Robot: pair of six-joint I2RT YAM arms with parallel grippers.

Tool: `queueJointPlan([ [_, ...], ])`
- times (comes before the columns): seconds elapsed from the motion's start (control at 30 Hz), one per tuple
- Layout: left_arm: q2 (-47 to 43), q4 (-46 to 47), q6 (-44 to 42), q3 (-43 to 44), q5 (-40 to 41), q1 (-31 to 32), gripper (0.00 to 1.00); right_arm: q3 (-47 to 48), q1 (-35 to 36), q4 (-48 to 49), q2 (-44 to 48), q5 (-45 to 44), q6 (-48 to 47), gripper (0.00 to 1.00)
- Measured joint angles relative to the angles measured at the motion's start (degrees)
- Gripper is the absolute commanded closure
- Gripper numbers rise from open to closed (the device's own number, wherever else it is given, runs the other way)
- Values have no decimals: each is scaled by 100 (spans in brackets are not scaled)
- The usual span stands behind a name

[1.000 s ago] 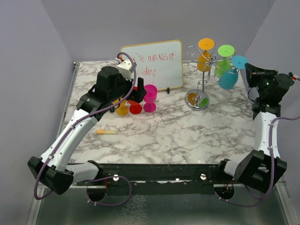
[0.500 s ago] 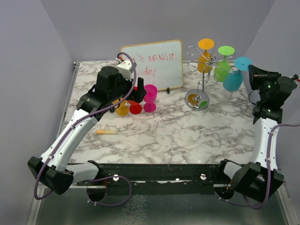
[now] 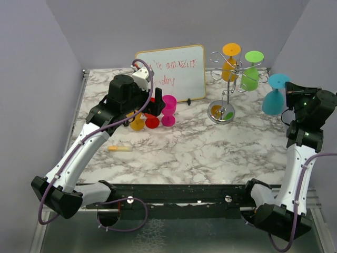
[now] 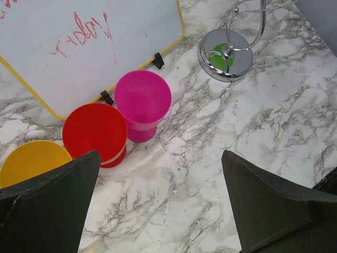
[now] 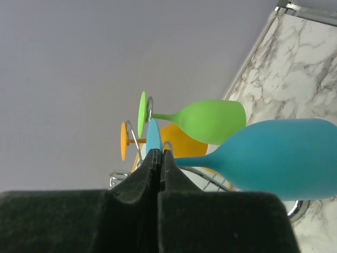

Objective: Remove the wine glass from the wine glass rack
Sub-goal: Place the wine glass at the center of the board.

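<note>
The silver wire wine glass rack (image 3: 227,79) stands at the back right on its round shiny base (image 3: 221,112). An orange glass (image 3: 229,62) and a green glass (image 3: 251,71) hang upside down from it. My right gripper (image 3: 288,90) is shut on the foot of a blue wine glass (image 3: 274,97) and holds it clear of the rack, to its right, above the table. In the right wrist view the fingers (image 5: 159,158) pinch the blue foot, the blue bowl (image 5: 284,158) at right. My left gripper (image 4: 158,174) is open and empty over the marble by the cups.
A whiteboard (image 3: 171,74) with red writing leans at the back. Pink (image 3: 168,108), red (image 3: 151,121) and orange (image 3: 137,124) cups stand in front of it. A yellow stick (image 3: 120,148) lies on the left of the marble table (image 3: 200,147). Walls close in left and right.
My right gripper has pulled the blue glass to the right, off the rack's arm and away from the other glasses. The left arm has not moved.
</note>
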State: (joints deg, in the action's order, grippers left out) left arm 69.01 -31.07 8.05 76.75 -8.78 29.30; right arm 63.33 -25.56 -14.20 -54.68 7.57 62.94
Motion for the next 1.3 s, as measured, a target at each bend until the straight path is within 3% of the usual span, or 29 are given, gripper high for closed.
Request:
queueJointPlan([
  [0.23,0,-7,-59,0,-87,0,1,0,68,-262,428,181,-426,99],
  [0.4,0,-7,-61,0,-151,0,1,-37,144,-334,608,1014,-710,99],
  [0.63,0,0,-52,0,-457,-9,1,-289,549,-1215,1025,1932,-1147,99],
  [0.8,11,22,9,11,-1021,-11,1,-813,817,-575,1108,3506,-1189,100],
  [0.97,59,286,271,22,-1545,-11,1,-413,1246,-354,782,4623,-1797,99],
  [1.3,9,1604,1161,-254,-2492,-20,1,-151,1655,-332,866,5464,-2459,99],
])
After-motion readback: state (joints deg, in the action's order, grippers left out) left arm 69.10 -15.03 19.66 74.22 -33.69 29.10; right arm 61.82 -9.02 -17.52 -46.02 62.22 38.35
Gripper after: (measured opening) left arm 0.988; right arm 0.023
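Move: The right hand already holds the blue wine glass by its foot, bowl down, clear of the rack. From it the open left gripper is some 53 cm left, 5 cm back and 7 cm lower; the green glass's middle about 12 cm ahead, 14 cm left, 8 cm below; the rack's base 6 cm ahead, 24 cm left, 35 cm below. From the left hand the blue glass is roughly 49 cm right, 5 cm ahead, 2 cm lower; the pink glass 10 cm ahead, 4 cm right, 22 cm below. Keeping its pinch on the foot, the right hand carries the blue wine glass about 23 cm left and 12 cm back, around the near side of the rack, swinging some 70 degrees counter-clockwise so its fingers point at the left gripper. The left hand, still wide open and empty, shifts right, up and slightly back towards the glass, turning clockwise and rolling its left side down. ##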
